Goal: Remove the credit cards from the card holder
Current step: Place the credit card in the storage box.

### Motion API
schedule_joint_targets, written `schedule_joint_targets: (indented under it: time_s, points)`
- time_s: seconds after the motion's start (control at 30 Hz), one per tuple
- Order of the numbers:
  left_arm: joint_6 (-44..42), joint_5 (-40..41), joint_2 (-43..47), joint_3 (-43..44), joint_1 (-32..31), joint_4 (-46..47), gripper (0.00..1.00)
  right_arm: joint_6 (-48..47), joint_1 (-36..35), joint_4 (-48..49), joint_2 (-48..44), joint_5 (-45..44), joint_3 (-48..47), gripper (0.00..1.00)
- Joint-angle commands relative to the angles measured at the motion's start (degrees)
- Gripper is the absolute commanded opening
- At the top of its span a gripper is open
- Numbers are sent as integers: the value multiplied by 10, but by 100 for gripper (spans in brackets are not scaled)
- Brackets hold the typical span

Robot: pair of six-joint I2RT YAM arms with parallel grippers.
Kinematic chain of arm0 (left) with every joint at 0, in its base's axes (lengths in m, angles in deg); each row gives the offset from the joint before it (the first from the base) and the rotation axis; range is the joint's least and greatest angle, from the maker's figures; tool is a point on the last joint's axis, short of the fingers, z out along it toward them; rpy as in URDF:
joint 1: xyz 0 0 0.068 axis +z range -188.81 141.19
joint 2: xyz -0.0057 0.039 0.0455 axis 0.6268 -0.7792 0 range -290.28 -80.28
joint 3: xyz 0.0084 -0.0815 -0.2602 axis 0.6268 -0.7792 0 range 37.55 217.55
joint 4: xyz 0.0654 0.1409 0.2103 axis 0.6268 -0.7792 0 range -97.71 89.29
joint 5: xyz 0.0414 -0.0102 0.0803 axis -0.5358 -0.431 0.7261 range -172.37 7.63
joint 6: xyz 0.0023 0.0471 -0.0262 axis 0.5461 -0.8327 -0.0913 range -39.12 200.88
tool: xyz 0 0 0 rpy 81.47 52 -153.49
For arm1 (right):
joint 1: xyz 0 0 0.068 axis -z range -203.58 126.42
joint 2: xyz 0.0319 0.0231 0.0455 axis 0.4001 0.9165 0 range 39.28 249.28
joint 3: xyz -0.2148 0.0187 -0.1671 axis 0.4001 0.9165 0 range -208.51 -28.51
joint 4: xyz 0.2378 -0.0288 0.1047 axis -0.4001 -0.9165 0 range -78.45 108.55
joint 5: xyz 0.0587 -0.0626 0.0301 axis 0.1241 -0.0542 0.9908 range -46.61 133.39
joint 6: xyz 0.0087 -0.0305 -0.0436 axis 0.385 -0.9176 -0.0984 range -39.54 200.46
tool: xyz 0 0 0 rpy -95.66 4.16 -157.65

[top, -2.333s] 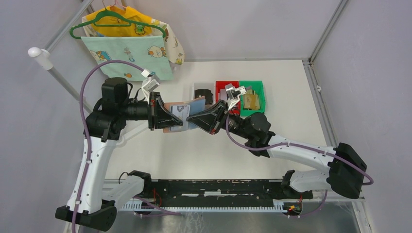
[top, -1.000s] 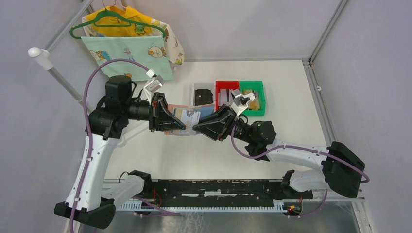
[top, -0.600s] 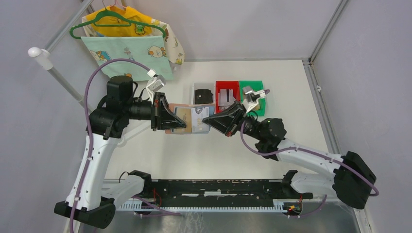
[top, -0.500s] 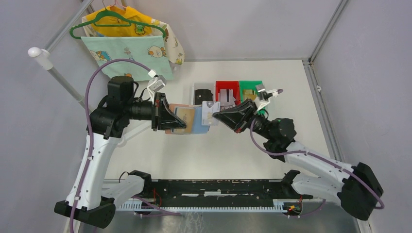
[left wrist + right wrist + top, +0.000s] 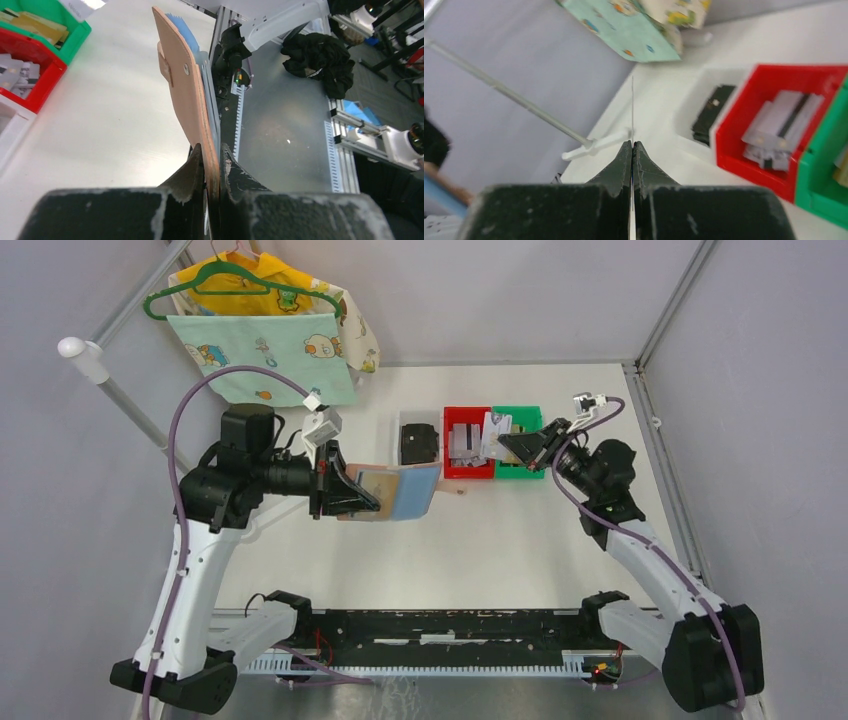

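Note:
The card holder (image 5: 400,490), tan outside and blue-grey inside, hangs unfolded above the table. My left gripper (image 5: 352,497) is shut on its left edge. In the left wrist view the card holder (image 5: 182,85) stands edge-on, pinched between the two fingers of the left gripper (image 5: 212,155). My right gripper (image 5: 508,445) is shut on one pale credit card (image 5: 493,428), held above the seam between the red and green bins. That credit card (image 5: 632,107) shows as a thin edge-on line rising from the right gripper (image 5: 632,146). Other grey credit cards (image 5: 465,438) lie in the red bin.
Three bins stand in a row at the back: a white bin (image 5: 400,422) with a black blocky item (image 5: 418,441), a red bin (image 5: 466,474) and a green bin (image 5: 530,412) with golden-tan items. Children's clothes (image 5: 262,335) hang on a hanger at the back left, next to a white post (image 5: 82,355).
My right gripper shut on a card, drew it out of the card holder and carried it right and back to above the bins. The left gripper kept hold of the card holder.

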Motion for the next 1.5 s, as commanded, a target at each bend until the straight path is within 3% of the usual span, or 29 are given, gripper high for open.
schedule_joint_targets:
  time_s: [0.0,0.33,0.47,0.77,0.93,1.0,1.2,1.3,1.47]
  points:
    - [-81,-27,29,9,-2,0,2,-77,23,-90,67,3,-50,0]
    - [-141,-10,54,-13,-2,-12,2,-127,16,-120,296,-25,-174,0]
    - [-223,-12,61,-15,-2,-48,2,-147,-7,-147,363,-48,-238,0]
    - [-334,17,83,-23,-2,-64,2,-181,-46,-182,472,-135,-318,0]
    - [-441,50,96,-34,-3,-88,2,-211,-66,-221,505,-153,-371,0]
    - [-475,63,106,-41,-3,-90,2,-213,-68,-223,503,-163,-376,10]
    - [-509,83,115,-55,-3,-85,2,-232,-73,-259,452,-219,-380,53]
    - [-514,80,114,-55,-3,-86,2,-239,-75,-259,404,-222,-368,64]
    - [-537,89,117,-61,-3,-87,2,-261,-76,-249,294,-188,-338,72]
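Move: From the right hand, which already pinches a credit card, the red storage box lies about 15 cm ahead, 6 cm to the left and some 24 cm below. At that same depth and height stand the white box, roughly 18 cm to the hand's left, and the green box, about 5 cm to its right. From the left hand, still gripping the open card holder, the red box is about 30 cm ahead, 20 cm to the right and 30 cm below. Down and forward into the red box, the right hand carries the pinched card about 19 cm lower and 16 cm outward, drifting a little left as its fingers tip downward. There the fingers open wide, let the card go and climb some 8 cm. Meanwhile the left hand keeps its grip on the card holder, rolling it roughly 45 degrees with its forward edge rising, while sinking and drawing left slightly. ##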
